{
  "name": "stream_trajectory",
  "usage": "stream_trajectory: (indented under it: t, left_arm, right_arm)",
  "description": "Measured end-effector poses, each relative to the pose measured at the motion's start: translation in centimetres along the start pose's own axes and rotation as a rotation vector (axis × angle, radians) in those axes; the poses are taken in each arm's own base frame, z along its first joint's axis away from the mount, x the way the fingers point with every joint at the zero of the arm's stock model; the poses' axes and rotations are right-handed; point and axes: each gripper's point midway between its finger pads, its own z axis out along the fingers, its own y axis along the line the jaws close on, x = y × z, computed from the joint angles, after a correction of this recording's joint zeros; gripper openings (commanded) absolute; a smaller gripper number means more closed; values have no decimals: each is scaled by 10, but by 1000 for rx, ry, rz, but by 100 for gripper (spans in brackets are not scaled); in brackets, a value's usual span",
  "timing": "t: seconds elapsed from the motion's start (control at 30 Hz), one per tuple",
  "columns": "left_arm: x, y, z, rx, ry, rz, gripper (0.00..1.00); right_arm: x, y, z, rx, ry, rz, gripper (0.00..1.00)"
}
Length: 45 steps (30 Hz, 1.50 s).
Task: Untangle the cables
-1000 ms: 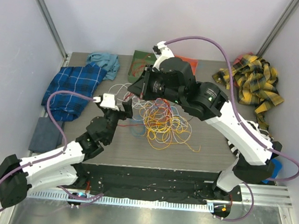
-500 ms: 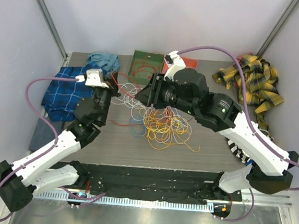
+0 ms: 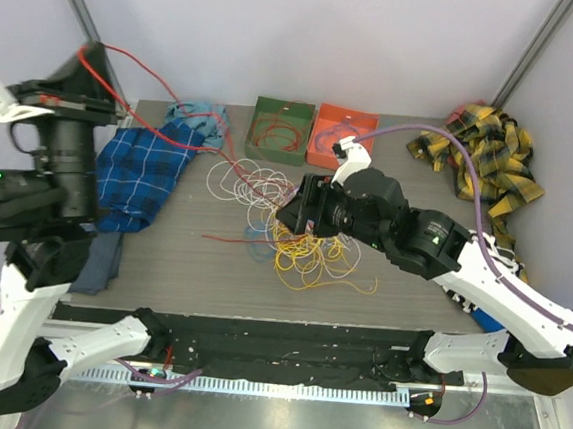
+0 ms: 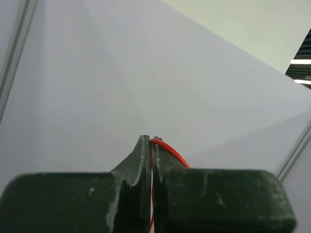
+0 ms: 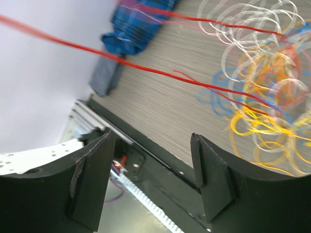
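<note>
The cables (image 3: pixel 299 238) lie as a tangle of yellow, orange, white, blue and red loops in the middle of the table. My left gripper (image 3: pixel 88 49) is raised high at the far left and shut on a red cable (image 4: pixel 171 151), pinched between its fingertips. That red cable (image 5: pixel 146 69) runs loosely down to the tangle (image 5: pixel 262 97). My right gripper (image 3: pixel 292 210) hovers over the middle of the pile. It is open, with nothing between its fingers (image 5: pixel 92 160).
A green box (image 3: pixel 280 144) and an orange box (image 3: pixel 324 150) at the back hold coiled cables. A blue plaid cloth (image 3: pixel 140 172), a teal cloth (image 3: pixel 200 117) and a grey cloth (image 3: pixel 96 263) lie at the left. A yellow plaid cloth (image 3: pixel 482 156) lies back right.
My left gripper shut on the red cable and rose up and to the left, pulling it along. My right gripper opened and moved back toward the near side of the tangle.
</note>
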Motion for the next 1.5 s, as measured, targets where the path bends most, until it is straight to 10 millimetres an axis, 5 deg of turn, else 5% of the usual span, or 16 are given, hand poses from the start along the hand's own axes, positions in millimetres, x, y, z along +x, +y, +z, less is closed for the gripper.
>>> stream_trajectory:
  t: [0.1,0.23,0.5,0.6,0.77,1.0,1.1,1.2,1.5]
  left_arm:
    - [-38,0,3,-9,-49,-15,1]
    - [-61,-7,11,-7,-73,-22,1]
    - [-76,-44,39,84,-70,-38,1]
    - [-66,-56,43,132,-36,-40,0]
    - [5,-58,40,140,154,22,0]
    - [214,-30,-8,119,627,195,0]
    - [278,-17,-33,117,802,248,0]
    - [295,-15,-41,124,862,251,0]
    - [274,-26,-32,153,826,194,0]
  right_arm:
    - [17,-19,8,54,23,-18,72]
    - [32,-37,19,102,38,-59,72]
    - [33,-40,34,83,-4,-109,72]
    - [32,-42,38,84,-23,-121,71]
    - [39,-53,43,112,-29,-139,72]
    - [47,-80,34,163,-78,-153,73]
    - [51,-88,28,152,-114,-164,75]
    - [49,-91,26,151,-140,-175,75]
    - [42,-104,0,144,-233,-162,73]
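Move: The left hand, high up, still holds the red cable, whose other end runs into the tangle about 28 cm to its right, 2 cm ahead and some 62 cm below; the green box lies roughly 35 cm ahead, 17 cm right, equally low. The empty, open right hand has the tangle about 36 cm below, 5 cm ahead and 4 cm right, with the white loops 20 cm ahead and 11 cm left, and the blue coil 6 cm ahead and 7 cm left. Keeping its pinch on the red cable, the left hand lifts it about 9 cm more, drifting slightly back, then swings it down steeply by some 32 cm, forward and to the right towards the green box, tipping its fingers from upward to forward-down and rising a little at the last. The open right hand sinks about 10 cm towards the tangle, then shifts right about 6 cm, turning clockwise. ##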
